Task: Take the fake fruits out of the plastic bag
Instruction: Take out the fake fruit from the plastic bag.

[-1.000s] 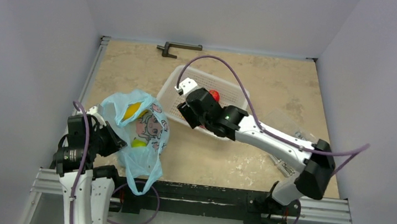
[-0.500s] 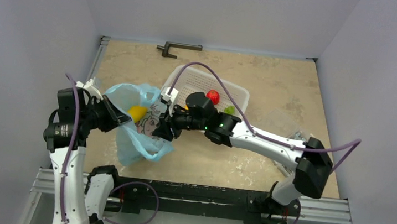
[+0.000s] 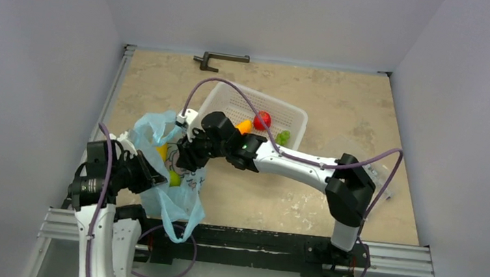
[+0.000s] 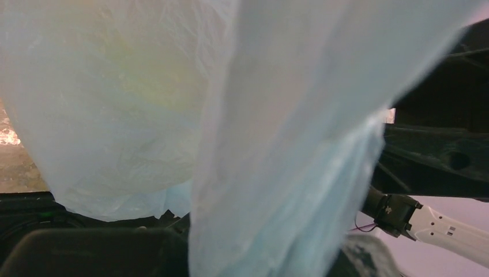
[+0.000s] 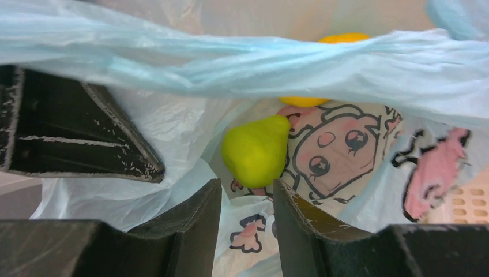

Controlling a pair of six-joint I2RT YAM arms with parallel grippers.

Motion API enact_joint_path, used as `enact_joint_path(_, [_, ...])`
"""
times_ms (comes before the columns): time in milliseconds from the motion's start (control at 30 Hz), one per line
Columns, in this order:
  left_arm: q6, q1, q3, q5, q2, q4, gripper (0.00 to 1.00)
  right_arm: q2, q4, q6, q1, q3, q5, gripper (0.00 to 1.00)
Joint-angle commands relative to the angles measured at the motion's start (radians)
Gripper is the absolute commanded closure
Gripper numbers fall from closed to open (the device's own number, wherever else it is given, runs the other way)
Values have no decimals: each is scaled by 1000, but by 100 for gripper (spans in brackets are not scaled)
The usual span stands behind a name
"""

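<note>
The light blue plastic bag [image 3: 167, 196] with a pink cartoon print hangs at the near left, and its film [image 4: 277, 144] fills the left wrist view. My left gripper [image 3: 144, 171] is shut on the bag's left edge; the film hides its jaws. My right gripper [image 3: 182, 156] reaches into the bag's mouth. Its jaws [image 5: 247, 199] stand apart with only bag film between them. A green pear-shaped fake fruit [image 5: 255, 151] lies just beyond the tips. An orange-yellow fruit [image 5: 340, 38] shows behind a fold of film. From above, a yellow fruit [image 3: 162, 152] and the green fruit [image 3: 174, 179] show inside the bag.
A white perforated basket [image 3: 229, 102] sits behind the right arm with an orange fruit [image 3: 245, 125], a small red fruit [image 3: 263, 120] and a green one [image 3: 283, 137] in it. A dark metal bracket [image 3: 220, 59] lies at the far edge. My left gripper's black body [image 5: 81, 127] is close beside the right fingers.
My right gripper moved left from the basket into the bag's mouth and its jaws narrowed. My left arm lifted the bag, then brought it back down towards the near edge.
</note>
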Motion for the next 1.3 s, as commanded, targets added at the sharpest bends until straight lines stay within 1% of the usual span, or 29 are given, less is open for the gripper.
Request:
enact_joint_path(0, [25, 7, 11, -17, -30, 1, 100, 30, -15, -38, 44, 59, 87, 60])
enact_joint_path(133, [22, 6, 0, -17, -37, 5, 100, 67, -5, -57, 71, 76, 115, 58])
enact_joint_path(233, [18, 6, -3, -22, -45, 7, 100, 102, -1, -56, 89, 98, 159, 59])
enact_joint_path(267, [18, 7, -3, -23, -48, 9, 100, 114, 0, -49, 93, 105, 200, 61])
enact_joint_path(333, [18, 7, -4, -25, -51, 10, 100, 144, -8, -33, 94, 129, 237, 66])
enact_joint_path(367, [17, 7, -7, -28, -54, 10, 100, 160, -23, -28, 94, 151, 248, 67])
enact_joint_path(500, [14, 7, -14, -31, -62, 18, 100, 218, -74, -48, 94, 218, 254, 65])
enact_joint_path(567, [12, 7, -12, -31, -65, 24, 100, 242, -91, -80, 94, 235, 229, 61])
enact_joint_path(667, [-2, 7, -9, -39, -74, 47, 100, 271, -121, -162, 94, 255, 148, 55])
enact_joint_path(767, [-11, 8, -13, -35, -75, 65, 100, 279, -139, -238, 96, 256, 43, 47])
enact_joint_path(933, [-12, 8, -16, -41, -99, 63, 100, 273, -148, -283, 107, 241, -65, 34])
enact_joint_path(1067, [-14, 8, -17, -42, -102, 62, 100, 285, -148, -295, 120, 227, -42, 25])
enact_joint_path(1200, [-18, 8, -17, -48, -108, 60, 100, 314, -138, -303, 128, 220, 16, 21])
enact_joint_path(1233, [-18, 8, -18, -50, -109, 59, 100, 322, -136, -306, 130, 220, 27, 15])
enact_joint_path(1267, [-19, 8, -18, -51, -108, 59, 100, 326, -126, -305, 132, 213, 34, 13])
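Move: The pear in the bag lies about 12 cm below the right hand, some 4 cm to its left and 3 cm back. The mango is farther into the bag, roughly 9 cm left of the hand, 4 cm ahead and 10 cm below. The white basket's middle sits about 15 cm ahead, 19 cm to the right and 12 cm lower. From the left hand, the pear is about 4 cm ahead, 3 cm right and 10 cm below. Slipping in under the bag's rim, whose film comes to lie across its wrist, the right hand sinks about 9 cm and reaches some 4 cm left towards the pear. Its fingers tip 10 to 15 degrees more steeply down, then open wide over the last half of the way as the wrist turns slightly counter-clockwise. The left hand stays put, its shut fingers still pinching the bag. ##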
